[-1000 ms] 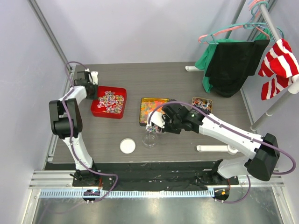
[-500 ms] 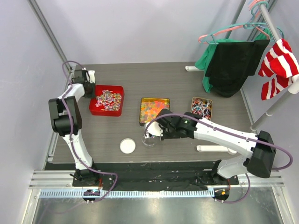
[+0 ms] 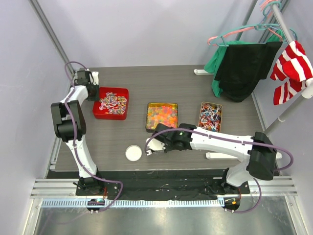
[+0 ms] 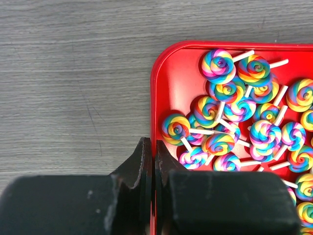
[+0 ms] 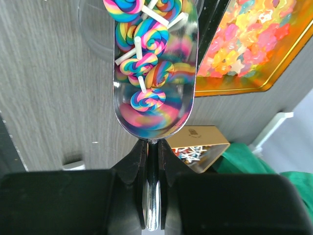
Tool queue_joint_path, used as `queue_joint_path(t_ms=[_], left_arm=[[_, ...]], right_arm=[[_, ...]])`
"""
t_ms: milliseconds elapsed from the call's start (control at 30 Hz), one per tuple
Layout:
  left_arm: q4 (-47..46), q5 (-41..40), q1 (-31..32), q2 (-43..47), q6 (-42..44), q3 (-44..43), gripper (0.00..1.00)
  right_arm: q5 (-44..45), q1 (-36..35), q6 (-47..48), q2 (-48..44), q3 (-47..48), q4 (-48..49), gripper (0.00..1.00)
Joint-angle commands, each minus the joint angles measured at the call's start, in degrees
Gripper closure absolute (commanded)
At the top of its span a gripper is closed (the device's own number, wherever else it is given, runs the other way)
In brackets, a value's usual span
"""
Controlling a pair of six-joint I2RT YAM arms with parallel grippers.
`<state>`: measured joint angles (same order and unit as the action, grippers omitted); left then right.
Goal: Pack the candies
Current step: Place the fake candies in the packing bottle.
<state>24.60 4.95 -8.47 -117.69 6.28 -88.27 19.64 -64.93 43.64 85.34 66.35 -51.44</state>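
The candies here are rainbow swirl lollipops (image 4: 219, 66) on white sticks, heaped in a red tray (image 4: 155, 88). My left gripper (image 4: 152, 145) is shut on that tray's left rim, seen from above as the left gripper (image 3: 93, 94) beside the red tray (image 3: 96, 115). My right gripper (image 5: 153, 145) is shut on the handle of a shiny metal scoop (image 5: 188, 73) carrying several lollipops (image 5: 146, 100). The scoop's front end hangs over a clear cup (image 5: 95, 29). From above, the right gripper (image 3: 155, 145) hides most of the cup.
A gold tray (image 3: 148, 128) of glossy gummy sweets sits mid-table, and a smaller gold tin (image 3: 201, 113) of small lollipops lies to its right. A white lid (image 3: 133, 153) lies near the front. A clothes rack with hanging garments (image 3: 239, 63) stands at the right, its white foot (image 3: 225, 155) on the table.
My right arm lowered the loaded scoop slightly, keeping it over the cup. My left gripper drew the red tray slightly left and back.
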Motion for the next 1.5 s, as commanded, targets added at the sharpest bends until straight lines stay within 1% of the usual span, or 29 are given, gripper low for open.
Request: queue_joint_path(t_ms=[0, 600, 900, 1033, 1200, 1467], left_arm=[[-0.87, 0.41, -0.76, 0.44, -0.83, -2.87, 1.00], [-1.48, 1.20, -0.94, -0.17, -1.19, -2.61, 1.00], [-1.83, 1.11, -1.11, -0.17, -1.62, -2.35, 1.00], [-2.36, 0.85, -1.11, -0.17, -1.54, -1.65, 1.00], [-2.72, 1.38, -1.29, -0.44, -2.06, -1.29, 1.00], [-3.24, 1.64, -1.29, -0.35, -2.07, -0.33, 1.00]], right_arm=[[5.85, -1.78, 3.38, 1.05, 2.73, 0.46, 0.99], [10.59, -6.00, 7.16, 5.98, 5.46, -0.06, 0.99], [16.04, -9.51, 11.02, 10.02, 4.49, 1.60, 0.99], [17.10, -10.57, 11.91, 11.95, 6.07, 2.31, 0.99], [18.77, -11.19, 13.23, 14.15, 8.27, 3.36, 0.99], [19.21, -11.36, 15.07, 15.03, 9.59, 3.80, 0.99]])
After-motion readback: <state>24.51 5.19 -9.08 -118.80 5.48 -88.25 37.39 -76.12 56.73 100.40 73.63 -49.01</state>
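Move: The packing bottle, where the scoopful of lollipops is bound, stands about 13 cm left of the right hand and roughly 1 cm nearer the base, its middle some 8 cm lower. Of that hand, the gummy tray lies about 14 cm ahead and 9 cm left, the white lid some 26 cm left and 5 cm back; both are low on the table. From the left hand the bottle is about 34 cm right, 26 cm back, at nearly its own height. The loaded scoop, still pinched by its handle in the right hand, travels some 6 cm left towards the packing bottle at almost steady height. Meanwhile the wrist turns about 30 degrees in all, lowering its left side so the scoop's tip dips, and swinging counter-clockwise, bringing the tip into the bottle's mouth; the fingers keep their hold. ##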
